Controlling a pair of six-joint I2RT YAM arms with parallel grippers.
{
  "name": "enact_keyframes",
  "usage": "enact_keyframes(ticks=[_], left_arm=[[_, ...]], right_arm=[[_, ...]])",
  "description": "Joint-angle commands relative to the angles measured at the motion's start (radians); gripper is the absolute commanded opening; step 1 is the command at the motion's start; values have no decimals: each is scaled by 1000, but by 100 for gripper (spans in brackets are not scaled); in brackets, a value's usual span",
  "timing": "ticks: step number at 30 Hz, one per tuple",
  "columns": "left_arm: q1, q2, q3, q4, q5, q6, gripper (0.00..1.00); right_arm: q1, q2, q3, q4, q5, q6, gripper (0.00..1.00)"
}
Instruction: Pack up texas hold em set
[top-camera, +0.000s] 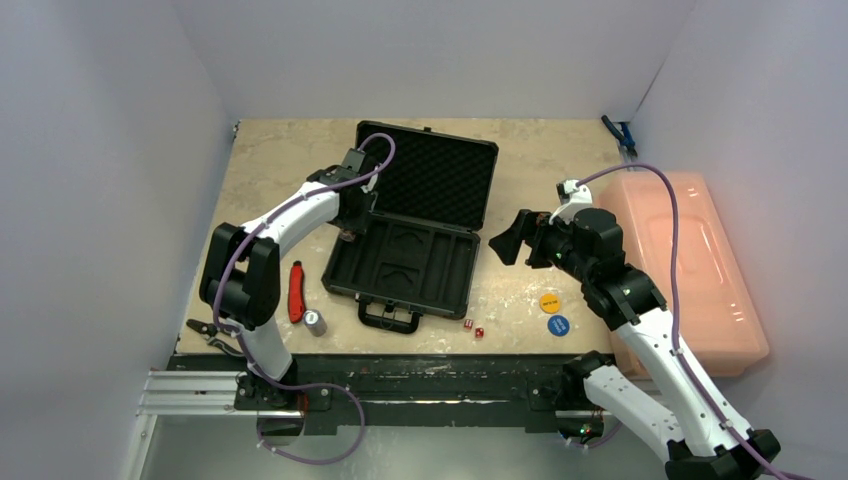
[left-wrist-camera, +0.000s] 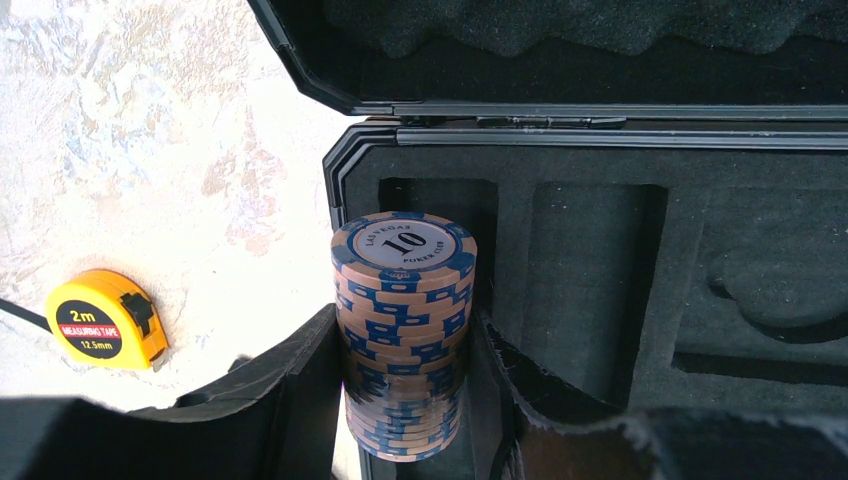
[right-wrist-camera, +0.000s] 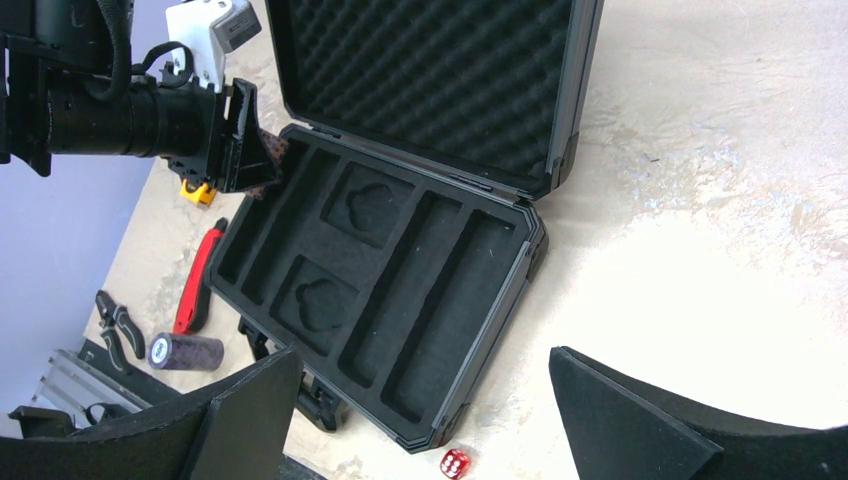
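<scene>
The black briefcase (top-camera: 440, 270) lies open mid-table, its foam lid (top-camera: 435, 180) up and its moulded tray (left-wrist-camera: 600, 270) bare. My left gripper (left-wrist-camera: 400, 400) is shut on a tall stack of tan-and-blue chips (left-wrist-camera: 403, 330), held upright over the tray's left rim by a narrow slot. In the top view that gripper (top-camera: 347, 225) is at the case's left side. My right gripper (top-camera: 508, 240) hangs open to the right of the case (right-wrist-camera: 400, 290), with nothing between its fingers (right-wrist-camera: 240, 420). Two red dice (top-camera: 473, 327) lie by the case's front corner; one die (right-wrist-camera: 455, 463) shows below. A yellow disc (top-camera: 549, 302) and a blue disc (top-camera: 557, 325) lie further right.
A red-handled knife (top-camera: 296, 292), a small dark cylinder (top-camera: 315, 322) and pliers (top-camera: 210, 335) lie left of the case. A yellow tape measure (left-wrist-camera: 105, 320) sits beside the left gripper. The pink bin (top-camera: 690, 270) fills the right side. A blue tool (top-camera: 620, 135) lies at the back right.
</scene>
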Motion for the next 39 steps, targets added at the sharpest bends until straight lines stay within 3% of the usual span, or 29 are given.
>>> enact_keyframes(ticks=[1, 6, 13, 30, 39], left_arm=[[4, -6, 46, 40, -17, -17, 16], [4, -8, 44, 41, -19, -18, 20], [4, -15, 38, 43, -21, -17, 34], [4, -109, -9, 66, 19, -26, 73], [4, -251, -128, 85, -5, -100, 71]], right_arm=[[2, -15, 12, 8, 11, -18, 99], [2, -12, 12, 8, 11, -18, 99], [2, -10, 11, 9, 11, -18, 99], [2, -14, 9, 7, 11, -17, 99], [3, -10, 7, 11, 10, -17, 99]])
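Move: The left gripper still holds the stack of chips on end, tilted, over the far end of the case's leftmost slot. The resting place there is about 3 cm below the hand and 1 cm ahead. The far card recess is some 11 cm right and 2 cm back; the measuring tape is about 17 cm left and 3 cm back; the red cutter is 13 cm left and 14 cm back. From the right hand that slot end lies roughly 13 cm ahead, 30 cm left and 19 cm below. Hold the left gripper still over the leftmost slot at first, keeping the chip stack pinched, then spread the fingers from under half to about three-quarters open to let the stack go. Raise the gripper about 4 cm up out of the case, clear of the chips, tipping the fingertips some 10 degrees forward. ##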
